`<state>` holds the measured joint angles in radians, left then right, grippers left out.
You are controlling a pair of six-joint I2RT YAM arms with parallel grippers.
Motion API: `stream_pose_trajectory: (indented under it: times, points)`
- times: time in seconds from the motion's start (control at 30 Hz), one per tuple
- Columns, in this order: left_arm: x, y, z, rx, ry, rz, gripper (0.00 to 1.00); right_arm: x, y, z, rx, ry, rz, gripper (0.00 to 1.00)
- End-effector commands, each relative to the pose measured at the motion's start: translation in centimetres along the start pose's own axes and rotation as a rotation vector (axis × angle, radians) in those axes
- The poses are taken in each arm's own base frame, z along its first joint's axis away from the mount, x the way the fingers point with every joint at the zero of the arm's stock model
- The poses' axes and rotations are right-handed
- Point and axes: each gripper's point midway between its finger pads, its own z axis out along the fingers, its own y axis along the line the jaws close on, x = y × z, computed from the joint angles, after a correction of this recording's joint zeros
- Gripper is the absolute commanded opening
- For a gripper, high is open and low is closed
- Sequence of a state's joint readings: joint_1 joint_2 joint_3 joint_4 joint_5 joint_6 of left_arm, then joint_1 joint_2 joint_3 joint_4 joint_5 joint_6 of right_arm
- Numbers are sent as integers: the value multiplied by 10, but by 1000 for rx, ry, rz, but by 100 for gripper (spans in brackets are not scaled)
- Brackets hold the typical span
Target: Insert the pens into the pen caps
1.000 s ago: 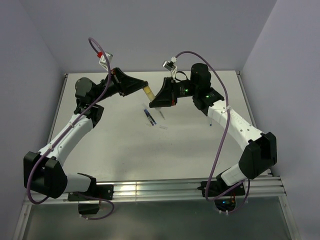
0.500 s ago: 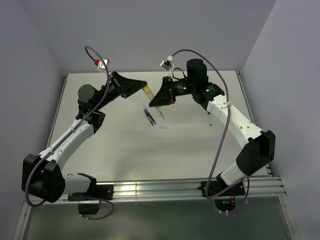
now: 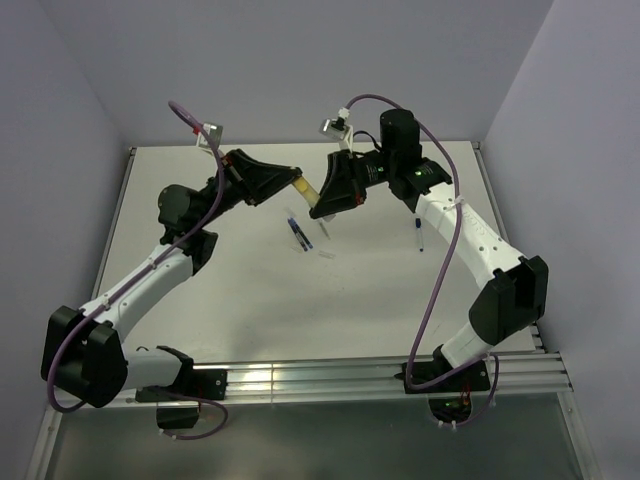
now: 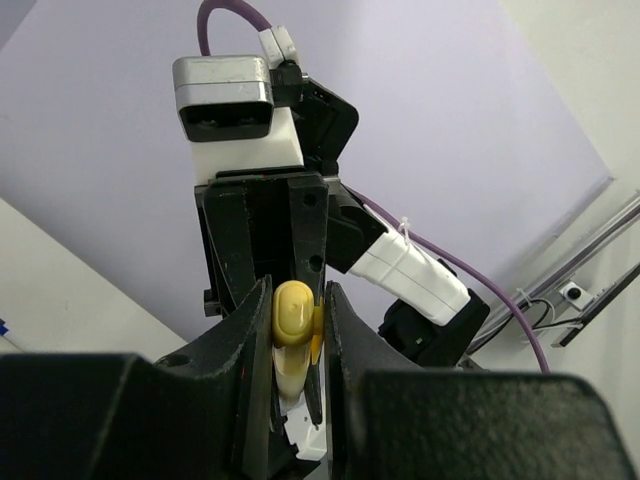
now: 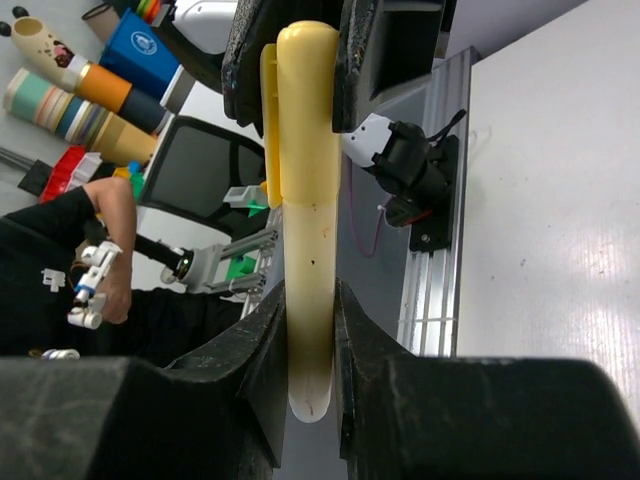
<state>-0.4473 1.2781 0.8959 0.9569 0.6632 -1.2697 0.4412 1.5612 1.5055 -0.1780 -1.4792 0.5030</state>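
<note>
Both grippers meet in mid-air above the back of the table (image 3: 240,290). My left gripper (image 3: 288,177) (image 4: 296,290) is shut on the bright yellow pen cap (image 4: 293,312) (image 5: 305,110). My right gripper (image 3: 322,200) (image 5: 310,295) is shut on the pale yellow-white pen (image 5: 310,260) (image 3: 308,187). The pen's upper end sits inside the yellow cap, and the two line up straight. A dark blue pen (image 3: 298,233) lies on the table below them. A small pale cap (image 3: 325,256) lies just right of it.
A white marker with a blue cap lies on the table under the right forearm. Purple cables (image 3: 440,290) loop off both arms. An aluminium rail (image 3: 330,378) runs along the near edge. Walls close in at the back and sides.
Both grippers have shifted a little to the right together, and the right one moved slightly toward the front. The pen still reaches into the yellow cap.
</note>
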Motion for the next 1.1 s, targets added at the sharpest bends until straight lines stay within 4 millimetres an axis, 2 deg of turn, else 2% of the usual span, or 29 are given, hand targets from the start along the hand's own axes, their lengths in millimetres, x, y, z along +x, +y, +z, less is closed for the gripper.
stream_pose_trajectory:
  times: [0.0,0.03,0.07,0.1,0.13,0.17,0.2,0.23,0.27,0.3,0.33,0.37,0.4,0.47,0.5,0.63,0.67,0.73,0.87,1.07]
  points:
    - [98,5,-15,-15,406,-177,0,-43,24,11,52,-101,-322,0]
    - [93,8,-13,-32,389,-162,0,-42,23,10,62,-107,-317,0]
    - [80,7,-7,-38,349,-100,8,-42,18,8,87,-125,-305,0]
    - [68,20,-8,-102,323,-100,15,-35,11,4,108,-135,-277,0]
    - [56,24,-6,-123,296,-69,21,-32,6,0,127,-147,-253,0]
    - [34,22,0,-125,261,5,37,-34,-5,-13,176,-180,-227,0]
    - [8,38,-5,-201,205,31,45,-23,-17,-21,214,-196,-186,0]
    - [-9,43,-7,-235,178,61,52,-20,-26,-31,260,-210,-208,0]
    - [-35,39,-3,-245,145,165,65,-13,-45,-52,374,-245,-137,0]
    - [-59,47,-10,-297,103,220,70,-5,-60,-65,452,-251,-111,0]
    - [-65,57,-16,-357,109,217,74,3,-76,-79,538,-236,-154,0]
    - [-80,53,-17,-368,94,302,80,23,-91,-92,627,-210,-63,0]
    - [-90,58,-23,-406,84,329,82,33,-115,-119,771,-217,-26,0]
    - [-97,66,-31,-472,87,385,86,58,-140,-150,934,-183,33,0]
    - [-98,69,-33,-493,88,404,87,73,-161,-184,1106,-167,70,0]
    - [-96,86,-47,-587,101,435,89,113,-197,-243,1402,-64,179,0]
    - [-95,90,-50,-605,104,430,89,128,-208,-250,1431,-20,240,0]
    - [-94,91,-51,-610,107,433,89,137,-218,-263,1500,9,284,0]
    - [-94,95,-52,-622,104,420,89,165,-246,-274,1553,77,417,0]
    - [-94,102,-51,-629,108,401,90,194,-270,-292,1648,163,537,0]
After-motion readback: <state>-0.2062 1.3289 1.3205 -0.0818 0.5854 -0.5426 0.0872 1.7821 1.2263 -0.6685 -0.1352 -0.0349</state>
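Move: Both hands hold the yellow capped pen between them, its middle about 2 cm back, 2 cm right of and 2 cm below the left hand. From the right hand, the capped blue marker it heads for lies roughly 14 cm ahead, 28 cm right and 38 cm down. Also 38 cm down, the loose blue pens lie 14 cm ahead and 6 cm left, the green pen 18 cm straight ahead. Left opens, retreating forward-left; right swings the yellow pen some 33 cm down, right and forward towards the blue marker. ##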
